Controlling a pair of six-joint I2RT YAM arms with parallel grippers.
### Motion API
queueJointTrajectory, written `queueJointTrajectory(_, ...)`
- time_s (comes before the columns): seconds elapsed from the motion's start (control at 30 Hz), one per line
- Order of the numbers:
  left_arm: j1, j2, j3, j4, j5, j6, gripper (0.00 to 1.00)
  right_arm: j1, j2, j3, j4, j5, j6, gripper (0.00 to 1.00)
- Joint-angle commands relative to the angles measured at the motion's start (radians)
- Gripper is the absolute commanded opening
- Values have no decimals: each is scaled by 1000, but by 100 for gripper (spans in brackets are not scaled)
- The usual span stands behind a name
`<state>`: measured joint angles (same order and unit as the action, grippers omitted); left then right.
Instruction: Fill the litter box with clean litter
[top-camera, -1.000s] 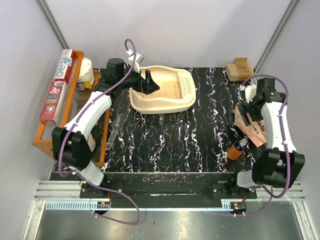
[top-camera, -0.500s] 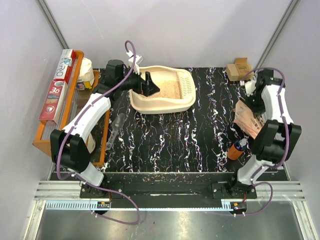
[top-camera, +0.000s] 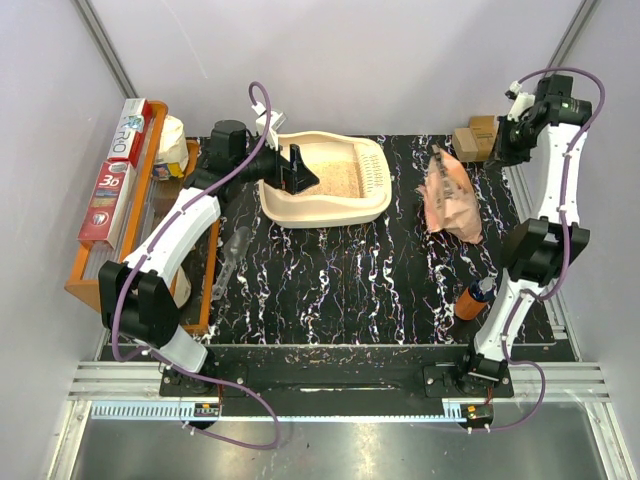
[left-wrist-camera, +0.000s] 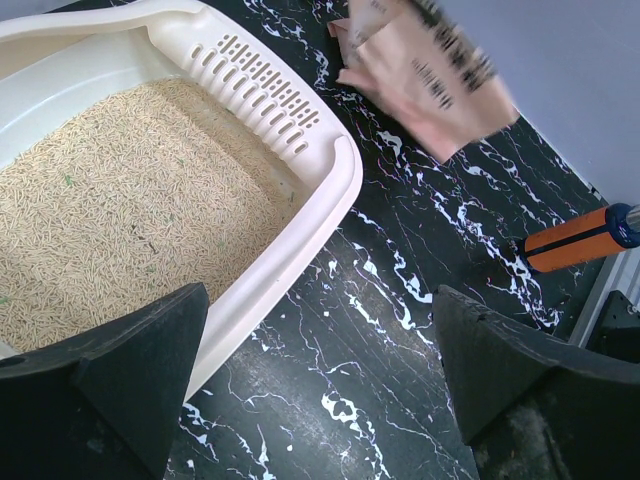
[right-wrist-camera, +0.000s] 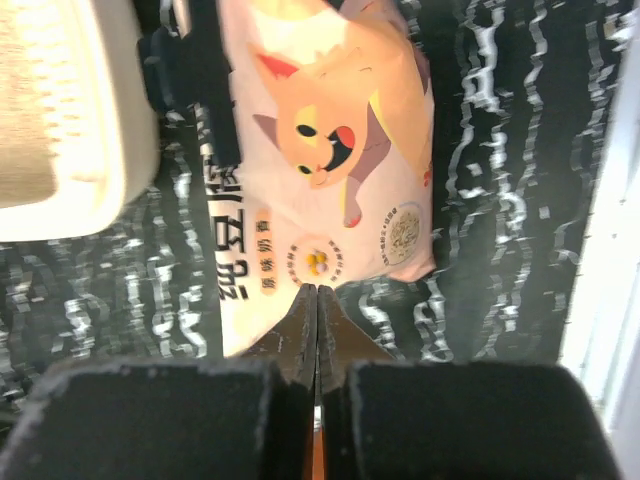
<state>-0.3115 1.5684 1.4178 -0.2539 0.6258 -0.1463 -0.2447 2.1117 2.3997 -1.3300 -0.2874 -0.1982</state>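
Observation:
The cream litter box (top-camera: 330, 213) stands at the back of the table, slotted grille to the right, with pale clean litter (top-camera: 328, 178) spread in it. My left gripper (top-camera: 300, 170) hovers open over the box's near-left rim (left-wrist-camera: 330, 190), one finger above the litter (left-wrist-camera: 120, 200), nothing between the fingers (left-wrist-camera: 150, 370). My right gripper (top-camera: 487, 162) is raised at the back right, shut on the edge of the pink-and-white litter bag (top-camera: 452, 200). The bag (right-wrist-camera: 330, 150) hangs off the table, right of the box (right-wrist-camera: 100, 150), and shows blurred in the left wrist view (left-wrist-camera: 430, 70).
An orange wooden tray (top-camera: 100, 275) with foil boxes runs along the left edge. A clear scoop (top-camera: 230, 255) lies beside it. An orange and blue tube (top-camera: 474, 298) stands at the right front, a small cardboard box (top-camera: 478, 138) at the back right corner.
My right gripper closed on the bag, and the arm swung up and back, lifting the bag off the table's right side toward the litter box. The left arm has barely moved.

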Motion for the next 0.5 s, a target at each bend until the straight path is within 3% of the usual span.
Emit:
queueJointTrajectory(0.0, 0, -24, 7, 24, 20, 16, 99, 5, -76, -40, -184, -176, 187, 0)
queueJointTrajectory(0.1, -1, -15, 9, 24, 22, 14, 99, 4, -70, -41, -196, -245, 171, 0)
queueJointTrajectory(0.13, -1, -13, 10, 24, 23, 13, 99, 4, -61, -9, -207, -292, 123, 7)
queueJointTrajectory(0.23, -1, -5, 18, 25, 28, 10, 99, 11, -6, 204, -254, -326, -86, 46)
queueJointTrajectory(0.27, -3, -1, 21, 24, 28, 8, 99, 19, 2, 270, -261, -294, -148, 51)
queueJointTrajectory(0.33, -8, 5, 24, 25, 26, 5, 99, 65, -27, 231, -212, -155, -277, 57)
queueJointTrajectory(0.4, -17, 12, 21, 44, 15, -25, 99, 85, -94, 83, -111, -104, -326, 62)
queueJointTrajectory(0.47, -44, 24, 21, 83, 14, -112, 99, 87, -181, -93, 66, -27, -281, 65)
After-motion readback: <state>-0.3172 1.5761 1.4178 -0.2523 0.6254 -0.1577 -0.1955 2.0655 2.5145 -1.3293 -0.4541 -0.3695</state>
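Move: The litter bag lies on the table below the empty right hand, about 8 cm farther out, 6 cm to its left and roughly 20 cm down. Beyond the bag the small cardboard box is some 23 cm ahead of the hand and 4 cm to its right; the orange bottle stands about 29 cm back and 6 cm left; the litter box's middle is some 43 cm left and 10 cm ahead. From the left hand the bag is about 14 cm ahead and 43 cm to the right. The litter bag is left untouched while the right hand, well above it, first shifts left until it is nearly in line with the bag, then mainly rises, some 4 cm left and 6 cm up in all. Its shut fingers open to a bit over half, and the wrist turns about 15 degrees counter-clockwise as the fingertips swing outward. ##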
